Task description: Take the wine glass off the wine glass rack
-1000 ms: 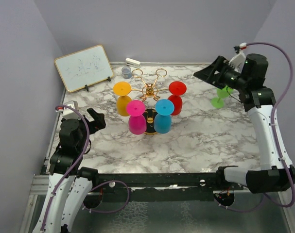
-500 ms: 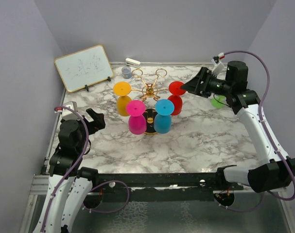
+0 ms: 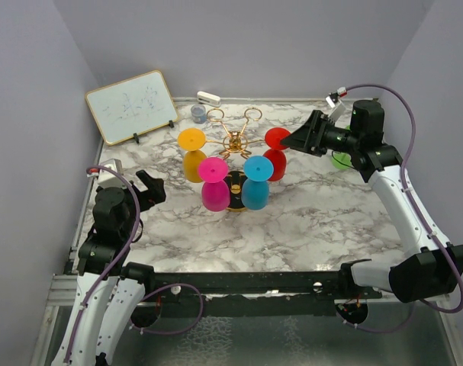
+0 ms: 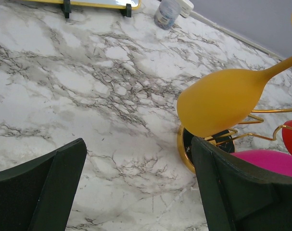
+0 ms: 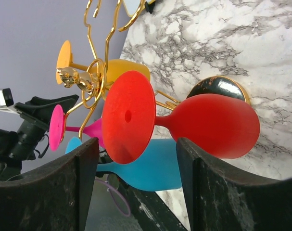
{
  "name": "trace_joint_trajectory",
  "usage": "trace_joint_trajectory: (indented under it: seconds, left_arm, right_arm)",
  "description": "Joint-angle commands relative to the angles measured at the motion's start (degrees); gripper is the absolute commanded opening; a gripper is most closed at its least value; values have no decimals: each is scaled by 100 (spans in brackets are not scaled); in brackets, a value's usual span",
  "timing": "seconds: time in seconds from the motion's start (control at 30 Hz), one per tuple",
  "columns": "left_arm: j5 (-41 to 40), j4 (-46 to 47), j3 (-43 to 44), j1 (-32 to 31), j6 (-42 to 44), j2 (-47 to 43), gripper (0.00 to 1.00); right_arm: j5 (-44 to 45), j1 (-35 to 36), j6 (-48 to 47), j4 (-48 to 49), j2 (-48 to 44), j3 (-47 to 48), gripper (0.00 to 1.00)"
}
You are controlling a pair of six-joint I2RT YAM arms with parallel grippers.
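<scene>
The gold wire wine glass rack (image 3: 233,142) stands mid-table on its round black base (image 3: 236,200). Yellow (image 3: 192,153), pink (image 3: 214,184), blue (image 3: 255,183) and red (image 3: 276,152) wine glasses hang from it upside down. My right gripper (image 3: 293,141) is open just right of the red glass's foot. In the right wrist view the red glass (image 5: 208,126) has its foot between my open fingers, gripper (image 5: 136,144); I cannot tell whether they touch it. My left gripper (image 3: 149,187) is open and empty at the left; in its wrist view (image 4: 136,166) the yellow glass (image 4: 222,102) hangs ahead.
A green wine glass (image 3: 341,160) stands on the table at the right, partly behind my right arm. A whiteboard (image 3: 132,107), a small grey cup (image 3: 197,113) and a white object (image 3: 208,97) sit along the back. Walls close in on three sides.
My right gripper has swung left and down from the far right toward the red glass's foot. The left arm has not moved.
</scene>
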Motion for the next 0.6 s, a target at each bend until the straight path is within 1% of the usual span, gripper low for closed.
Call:
trace_joint_trajectory:
  seconds: [0.0, 0.23, 0.57]
  left_arm:
    - [-97, 31, -43, -7, -24, 4, 92]
    - [-96, 32, -45, -3, -33, 23, 92]
    - [-96, 34, -45, -7, -47, 35, 92]
  right_arm:
    - [-219, 38, 71, 368, -78, -20, 63]
    - [-67, 55, 143, 482, -15, -9, 37]
    - [-66, 55, 265, 537, -17, 51, 11]
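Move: The red wine glass hangs upside down in the rack. Its foot is level with the right hand, the near rim already between the open fingers, and the glass's middle is about 3 cm left, 1 cm ahead and 8 cm below. The blue glass hangs about 8 cm left and 8 cm back, the pink one some 20 cm left and 8 cm back. From the left hand, the red glass is roughly 32 cm right and 10 cm ahead, nearly level. The right hand stays at the right-hand edge of the red glass's foot and rises only about 1 cm, its attitude almost unchanged, while its fingers close from about two-thirds open to nearly shut. The two fingertips come together over the rim of the foot and pinch its edge from the right, pointing left and forward and slightly down as before, without reaching in to the stem or the rack's ring. ##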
